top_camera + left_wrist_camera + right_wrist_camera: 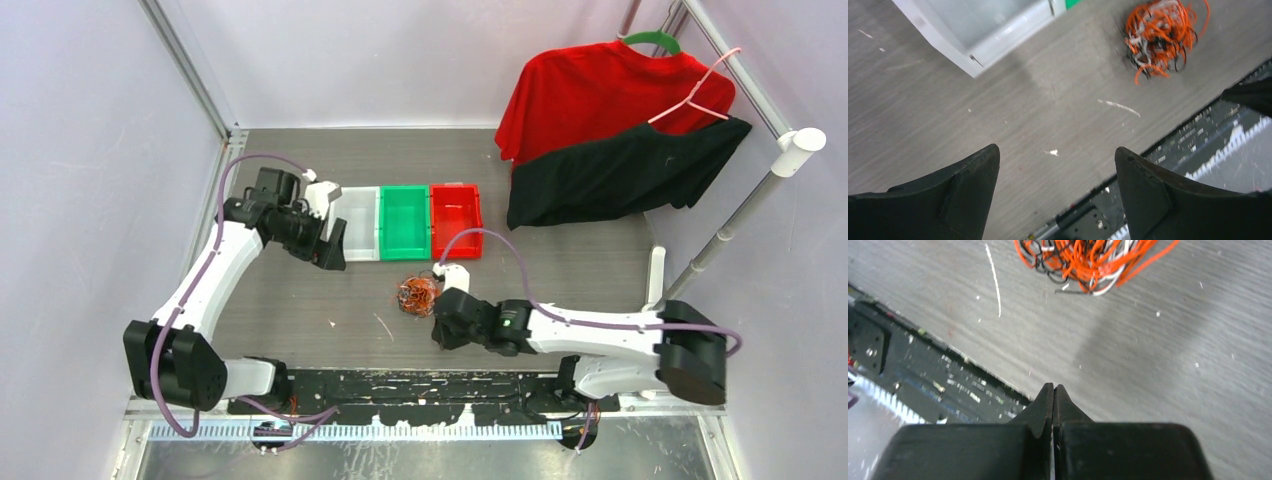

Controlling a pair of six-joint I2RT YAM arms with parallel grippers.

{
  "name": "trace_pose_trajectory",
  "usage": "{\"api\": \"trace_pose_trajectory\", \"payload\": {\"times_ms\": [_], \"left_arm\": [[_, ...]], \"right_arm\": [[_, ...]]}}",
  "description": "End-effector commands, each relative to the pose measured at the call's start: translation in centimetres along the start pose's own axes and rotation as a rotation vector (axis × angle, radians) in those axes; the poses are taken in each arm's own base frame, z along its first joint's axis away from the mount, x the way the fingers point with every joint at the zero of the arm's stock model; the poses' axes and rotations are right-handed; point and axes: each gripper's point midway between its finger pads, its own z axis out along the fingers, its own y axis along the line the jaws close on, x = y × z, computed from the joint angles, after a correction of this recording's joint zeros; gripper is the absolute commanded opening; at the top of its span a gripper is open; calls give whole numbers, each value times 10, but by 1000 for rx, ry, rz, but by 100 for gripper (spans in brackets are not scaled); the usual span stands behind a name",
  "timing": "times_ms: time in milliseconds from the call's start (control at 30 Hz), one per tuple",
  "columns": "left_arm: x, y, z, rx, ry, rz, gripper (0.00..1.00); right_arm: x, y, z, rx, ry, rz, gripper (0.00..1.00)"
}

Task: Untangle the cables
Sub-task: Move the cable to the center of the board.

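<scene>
The cables [415, 295] lie as one tangled ball of orange, black and white cords on the table, just below the green bin. The left wrist view shows the ball [1160, 35] at the top right, and in the right wrist view it [1088, 260] sits at the top edge. My left gripper [330, 250] hangs open over the table beside the white bin, well left of the ball, with nothing between its fingers [1056, 150]. My right gripper [440, 335] is shut with nothing in it [1053, 386], a short way in front of the ball. A white scratch marks the table to the left of the ball.
White [358, 222], green [405, 222] and red [456, 220] bins stand in a row behind the cables. A red shirt [600, 95] and a black garment [620, 175] hang on a rack at the back right. A black perforated rail [420, 385] runs along the near edge.
</scene>
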Motion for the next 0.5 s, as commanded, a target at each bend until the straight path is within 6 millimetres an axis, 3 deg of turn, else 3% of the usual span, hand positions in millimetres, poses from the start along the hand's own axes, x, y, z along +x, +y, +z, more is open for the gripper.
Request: {"api": "trace_pose_trajectory", "payload": {"times_ms": [0, 33, 67, 133, 233, 300, 467], "left_arm": [[18, -24, -24, 94, 31, 102, 84], [19, -25, -26, 95, 29, 110, 84], [18, -26, -28, 99, 26, 118, 84], [18, -28, -30, 102, 18, 125, 84], [17, -30, -31, 110, 12, 127, 84], [16, -30, -32, 109, 13, 127, 84], [20, -29, -36, 97, 30, 137, 86]], "right_arm": [[12, -15, -38, 26, 31, 29, 1], [10, -19, -44, 37, 22, 29, 2], [7, -22, -49, 51, 8, 26, 11], [-12, -30, -55, 101, -69, 24, 39], [-44, -22, -50, 86, -169, 55, 65], [-63, -21, -36, 98, -200, 79, 70], [-97, -42, 4, 140, -236, 146, 68]]}}
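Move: The tangled cables lie about 8 cm ahead of the right hand, 4 cm to its left and some 4 cm lower. Beyond them the red box stands roughly 22 cm ahead of the right hand and 3 cm to its right, and the green box is just as far ahead but 7 cm to its left, both slightly below the hand. From the left hand the cables are about 6 cm back, 15 cm to its right and 14 cm down. The right hand, shut and empty, first lifts about 3 cm while shifting some 4 cm to its right and slightly back, then swings forward 6 cm or so along the right-hand side of the cables without touching them, sinking a little, turning some 10 degrees clockwise and opening its fingers wide. The left hand, empty and still open, draws back about 4 cm from the white box and eases round slightly clockwise, high above the table. ##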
